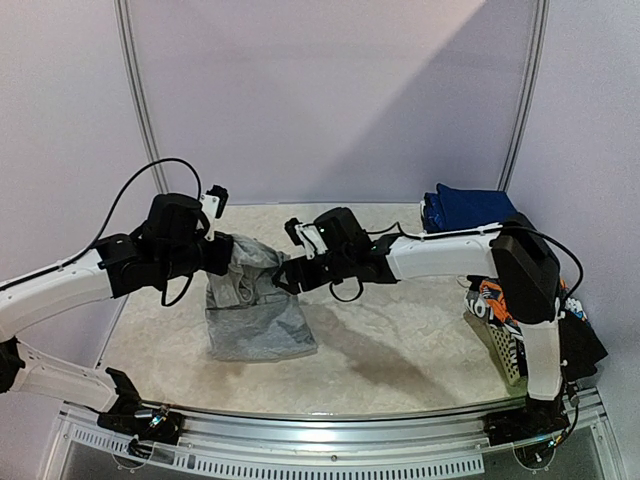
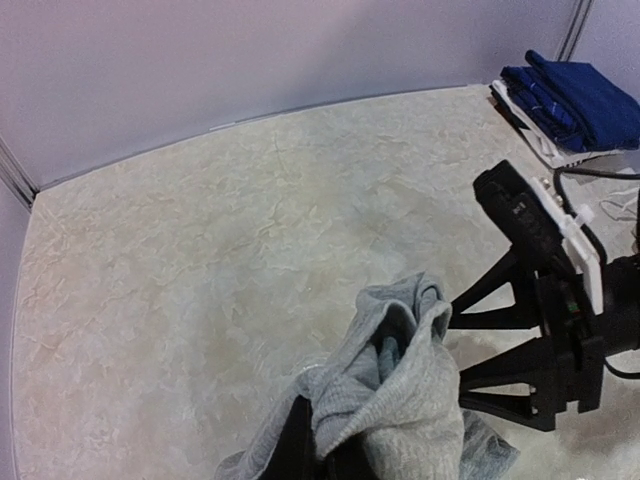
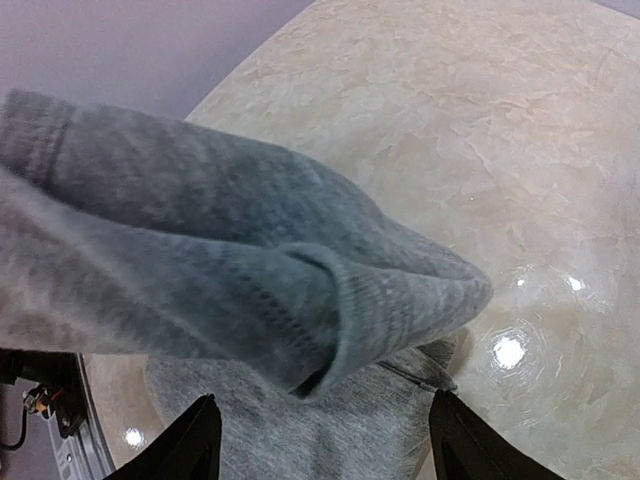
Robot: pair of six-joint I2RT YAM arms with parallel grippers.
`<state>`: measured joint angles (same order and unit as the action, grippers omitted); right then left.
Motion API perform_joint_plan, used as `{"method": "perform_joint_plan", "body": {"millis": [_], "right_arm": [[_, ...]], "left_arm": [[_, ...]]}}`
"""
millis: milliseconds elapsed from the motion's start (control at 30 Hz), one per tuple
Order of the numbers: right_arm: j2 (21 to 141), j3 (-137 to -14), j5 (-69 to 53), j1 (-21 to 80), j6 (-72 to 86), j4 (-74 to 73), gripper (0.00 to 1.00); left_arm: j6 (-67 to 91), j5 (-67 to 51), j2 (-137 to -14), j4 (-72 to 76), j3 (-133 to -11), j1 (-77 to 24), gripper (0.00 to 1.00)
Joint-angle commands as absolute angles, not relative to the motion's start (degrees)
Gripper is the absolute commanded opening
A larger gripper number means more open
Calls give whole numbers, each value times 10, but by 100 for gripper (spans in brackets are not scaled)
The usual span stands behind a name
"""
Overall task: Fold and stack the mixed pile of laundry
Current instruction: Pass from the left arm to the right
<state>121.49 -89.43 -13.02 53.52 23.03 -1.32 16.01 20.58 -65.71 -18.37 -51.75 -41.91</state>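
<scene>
A grey shirt [image 1: 256,322] hangs from my left gripper [image 1: 222,258], its lower part spread on the table. In the left wrist view the left gripper [image 2: 325,445] is shut on a bunched fold of the grey shirt [image 2: 405,385], and the dark fingers show only at the bottom edge. My right gripper [image 1: 283,280] stands open just right of the lifted cloth. In its own view the right gripper [image 3: 325,445] has wide-apart fingertips [image 3: 190,445], and the grey shirt [image 3: 250,260] hangs loose just beyond them, ungripped. Navy blue pieces [image 1: 470,208] lie folded at the back right.
A pale green lattice basket [image 1: 503,352] stands at the right edge behind the right arm. It holds orange-black-white printed cloth [image 1: 492,300], and black cloth [image 1: 585,340] lies beside it. The folded navy stack [image 2: 575,100] rests on something white. Walls close the back and sides.
</scene>
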Motion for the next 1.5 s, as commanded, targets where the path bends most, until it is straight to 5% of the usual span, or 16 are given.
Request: {"method": "perform_joint_plan", "body": {"millis": [0,167,333,533,933,1267,1300,1467], "right_arm": [[1243,-896,-103,534,277,64,73],[1284,-926,-117,534,309,94,67],[1310,-935,-125,534,332,115,48],[1303,-931,-108,534,329,102,2],[1071,-1050,-96,552,187,-254,0],[1022,-1269,-165,581,132,-402,0],[1020,-1276,-162,582,133,-401,0],[1034,-1320,-46,581,125,-440,0]], "left_arm": [[164,196,-643,-187,-527,-417,0],[163,193,-642,-186,-526,-417,0],[162,191,-640,-185,-526,-417,0],[159,191,-633,-185,-525,-417,0],[102,287,-632,-189,-569,-406,0],[31,202,-733,-110,-650,-385,0],[32,194,-748,-121,-668,-385,6],[63,151,-746,-126,-671,-385,72]]}}
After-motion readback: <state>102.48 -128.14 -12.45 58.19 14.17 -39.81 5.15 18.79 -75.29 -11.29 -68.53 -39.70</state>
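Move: The grey garment already hangs from the closed left fingers, its middle some 6 cm to that hand's right, level with it front to back and about 11 cm below it. From the open right hand, whose fingers already straddle its near edge, that middle is about 4 cm left, level front to back and 4 cm below. The left gripper is the right hand's one near neighbour, about 10 cm left, level front to back and some 8 cm higher. Right hand shuts on the grey garment and rises about 35 cm; left rises some 10 cm, then opens. ##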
